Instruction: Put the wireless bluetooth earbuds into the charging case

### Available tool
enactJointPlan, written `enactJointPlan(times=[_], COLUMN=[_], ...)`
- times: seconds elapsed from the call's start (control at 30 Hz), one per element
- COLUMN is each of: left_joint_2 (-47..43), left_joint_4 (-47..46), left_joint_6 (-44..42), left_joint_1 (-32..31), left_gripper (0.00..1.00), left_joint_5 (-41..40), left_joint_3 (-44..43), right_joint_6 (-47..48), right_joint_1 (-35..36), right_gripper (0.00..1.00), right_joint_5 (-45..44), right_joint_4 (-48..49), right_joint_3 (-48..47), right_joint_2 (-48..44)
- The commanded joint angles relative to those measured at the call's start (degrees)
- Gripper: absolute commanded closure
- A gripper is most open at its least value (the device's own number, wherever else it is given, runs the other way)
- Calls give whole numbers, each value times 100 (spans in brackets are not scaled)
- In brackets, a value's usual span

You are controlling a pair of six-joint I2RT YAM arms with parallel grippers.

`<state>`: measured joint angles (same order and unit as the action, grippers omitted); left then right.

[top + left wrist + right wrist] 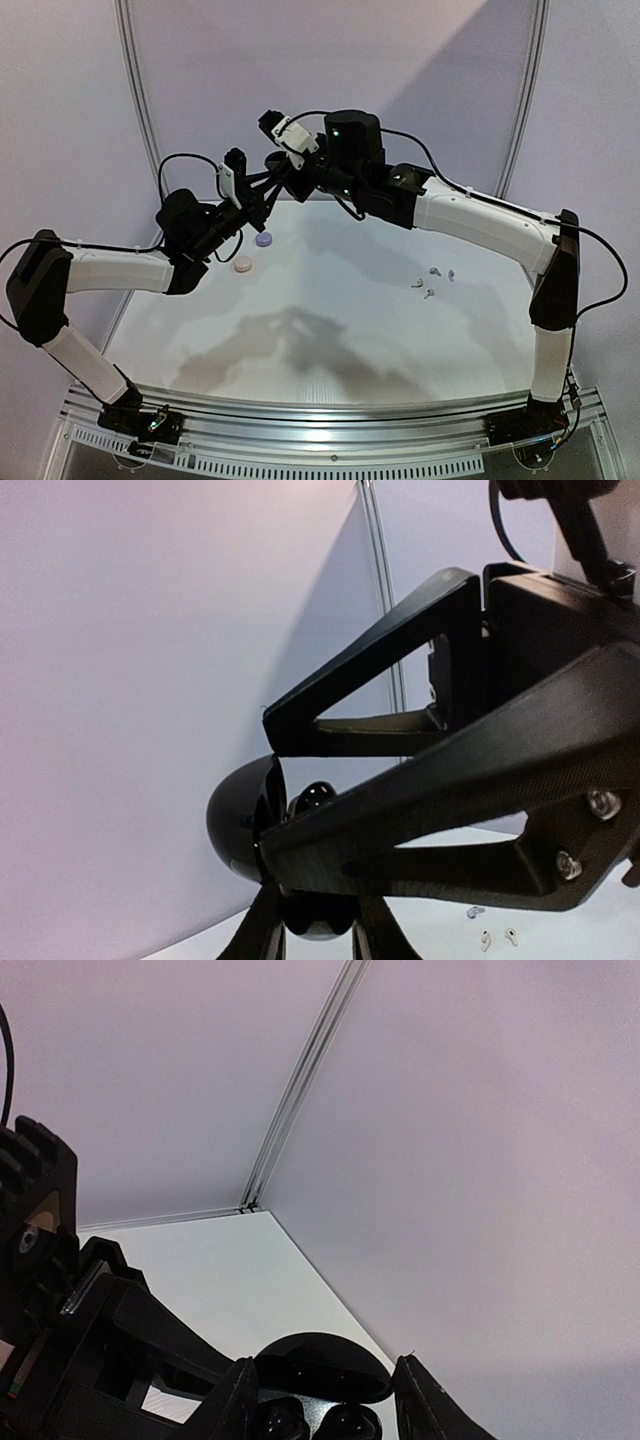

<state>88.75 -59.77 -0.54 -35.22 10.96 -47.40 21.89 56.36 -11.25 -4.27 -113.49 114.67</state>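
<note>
The black charging case [238,825] is held up in the air with its lid open, and my left gripper [318,935] is shut on its lower body. A glossy black earbud [318,796] sits in it. In the right wrist view the case [320,1360] shows two black earbuds [282,1426] seated side by side. My right gripper [325,1363] stands open just over the case, a finger on each side of the lid. From above, both grippers meet over the table's far left: left [258,208], right [280,178]. Several pale earbuds [433,281] lie loose at the right.
A lavender round case [264,239] and a pale pink round case [242,265] lie on the white table [330,330] under the left gripper. Purple walls close in the back and both sides.
</note>
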Motion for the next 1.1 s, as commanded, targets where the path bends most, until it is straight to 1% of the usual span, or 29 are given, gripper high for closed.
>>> enactJointPlan(times=[0.0, 0.07, 0.23, 0.4, 0.5, 0.63, 0.73, 0.77, 0.83, 0.9, 1.0, 1.07], left_joint_2=[-104, -102, -111, -112, -125, -130, -118, -113, -104, -104, -127, -151], left_joint_4=[-231, -228, -198, -154, -96, 65, 86, 57, -67, -179, -338, -324], left_joint_6=[35, 156, 158, 175, 184, 73, -741, -1153, -2157, -3306, -4891, -5537], left_joint_1=[-11, -13, -11, -11, -11, 6, 39, 52, 88, 111, 129, 130], left_gripper=[100, 100, 100, 100, 100, 100, 100, 100, 100, 100, 100, 100], left_joint_5=[232, 246, 277, 290, 263, 249, 308, 372, 603, 926, 1494, 1693], left_joint_3=[-24, -33, -42, -44, -33, 21, 102, 134, 191, 276, 406, 424], right_joint_6=[7, 15, 35, 46, 7, -218, -487, -577, -927, -1254, -1714, -2120], right_joint_1=[-18, -13, -16, -14, -11, -16, -18, -12, -18, -37, -132, -191], right_gripper=[50, 48, 41, 37, 35, 32, 28, 26, 24, 24, 25, 28], right_joint_5=[95, 98, 112, 105, 169, 489, 676, 672, 624, 516, 521, 785], right_joint_4=[-352, -398, -395, -497, -505, -488, -556, -610, -810, -1198, -2091, -2607], right_joint_3=[-283, -344, -428, -567, -644, -784, -787, -782, -829, -1017, -1532, -1824], right_joint_2=[236, 278, 305, 380, 278, -102, -384, -487, -585, -570, -288, -65])
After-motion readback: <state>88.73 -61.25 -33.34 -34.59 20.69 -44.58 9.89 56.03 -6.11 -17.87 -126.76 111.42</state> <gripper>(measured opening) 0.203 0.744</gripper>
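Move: The open black charging case, both black earbuds already seated, is held at the left fingertips, its middle about 1 cm ahead, 1 cm right and 2 cm above that hand's point. From the right hand, whose part-open fingers straddle it, the case lies some 3 cm below, 1 cm ahead and 1 cm left. On the table roughly 38 cm below the right hand, the purple case is about 14 cm ahead and 10 cm left, the pink case 7 cm ahead and 15 cm left. Keep the left grip on the case and hold it nearly still while spreading the right fingers wider around it. Then lift the right gripper quickly clear, about 8 cm up and a little back and right. As it leaves, roll the left wrist some 35 degrees clockwise, looking along its fingers, letting that hand ease slightly back and down. ##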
